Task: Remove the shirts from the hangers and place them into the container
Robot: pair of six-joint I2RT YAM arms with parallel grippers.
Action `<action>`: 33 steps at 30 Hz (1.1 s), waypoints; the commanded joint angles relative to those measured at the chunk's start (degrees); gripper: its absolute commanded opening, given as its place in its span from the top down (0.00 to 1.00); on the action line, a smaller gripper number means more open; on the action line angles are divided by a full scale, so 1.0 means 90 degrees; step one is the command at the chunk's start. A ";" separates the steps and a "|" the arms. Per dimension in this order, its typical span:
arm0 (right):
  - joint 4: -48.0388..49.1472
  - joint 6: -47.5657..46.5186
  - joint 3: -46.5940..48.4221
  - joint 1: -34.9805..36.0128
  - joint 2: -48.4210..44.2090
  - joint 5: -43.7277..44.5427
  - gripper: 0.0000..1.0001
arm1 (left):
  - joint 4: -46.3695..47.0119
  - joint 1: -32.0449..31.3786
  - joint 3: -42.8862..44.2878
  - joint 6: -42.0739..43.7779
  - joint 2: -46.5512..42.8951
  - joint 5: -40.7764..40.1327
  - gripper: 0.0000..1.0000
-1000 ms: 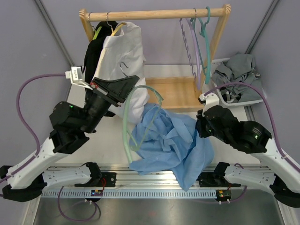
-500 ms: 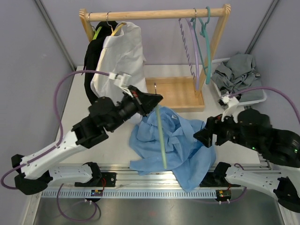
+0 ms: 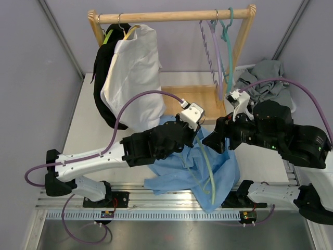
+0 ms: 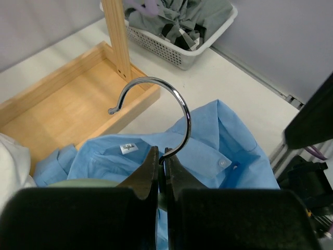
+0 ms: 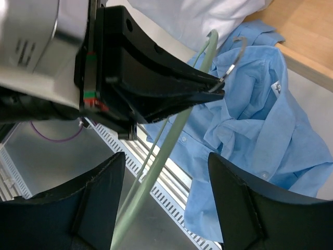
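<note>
My left gripper (image 4: pixel 163 159) is shut on the stem of the metal hook (image 4: pixel 179 104) of a mint green hanger (image 3: pixel 207 166). The bare hanger hangs over the light blue shirt (image 3: pixel 179 169), which lies crumpled on the table. My right gripper (image 5: pixel 166 208) is open beside it, with the hanger's green arm (image 5: pixel 156 172) passing between its fingers untouched. The white lattice container (image 4: pixel 171 52) at the far right holds a grey shirt (image 3: pixel 266 72). A white shirt (image 3: pixel 132 78) and a black shirt (image 3: pixel 103 67) hang on the rail.
The wooden rail frame (image 3: pixel 171 15) carries bare lilac (image 3: pixel 212 47) and teal (image 3: pixel 228 47) hangers at its right end. Its wooden base tray (image 4: pixel 67 99) sits just behind the blue shirt. The table's metal front edge (image 3: pixel 156 213) runs below the shirt.
My left arm swung right and forward over the blue shirt, carrying the mint hanger. My right gripper opened off the shirt and rose toward the rack.
</note>
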 commanded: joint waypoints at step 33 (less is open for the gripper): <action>0.0456 0.0020 -0.1051 -0.0006 -0.0238 -0.0251 1.00 | 0.0294 -0.0121 0.1237 0.0788 0.0350 -0.1236 0.71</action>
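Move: My left fingers hold the green hanger by its neck. The near arm of the green hanger, which my open right fingers go for, lies roughly 9 cm below the right hand, about 3 cm back and 2 cm left; from the left hand it is some 7 cm back, 3 right and 4 below. From the right hand, the blue shirt on the table is 3 cm ahead, 5 left and 35 below, and the white shirt 22 ahead, 26 left, slightly lower. My right hand hovers open at first, then sinks nearly 6 cm over the blue shirt and closes its fingers, pinching the near arm of the green hanger. My left hand brings the hanger forward and then up, about 4 cm of rise in all, tipping its fingers up and turning counter-clockwise by some 10 degrees, and begins to open only at the very end, after the right has closed. ##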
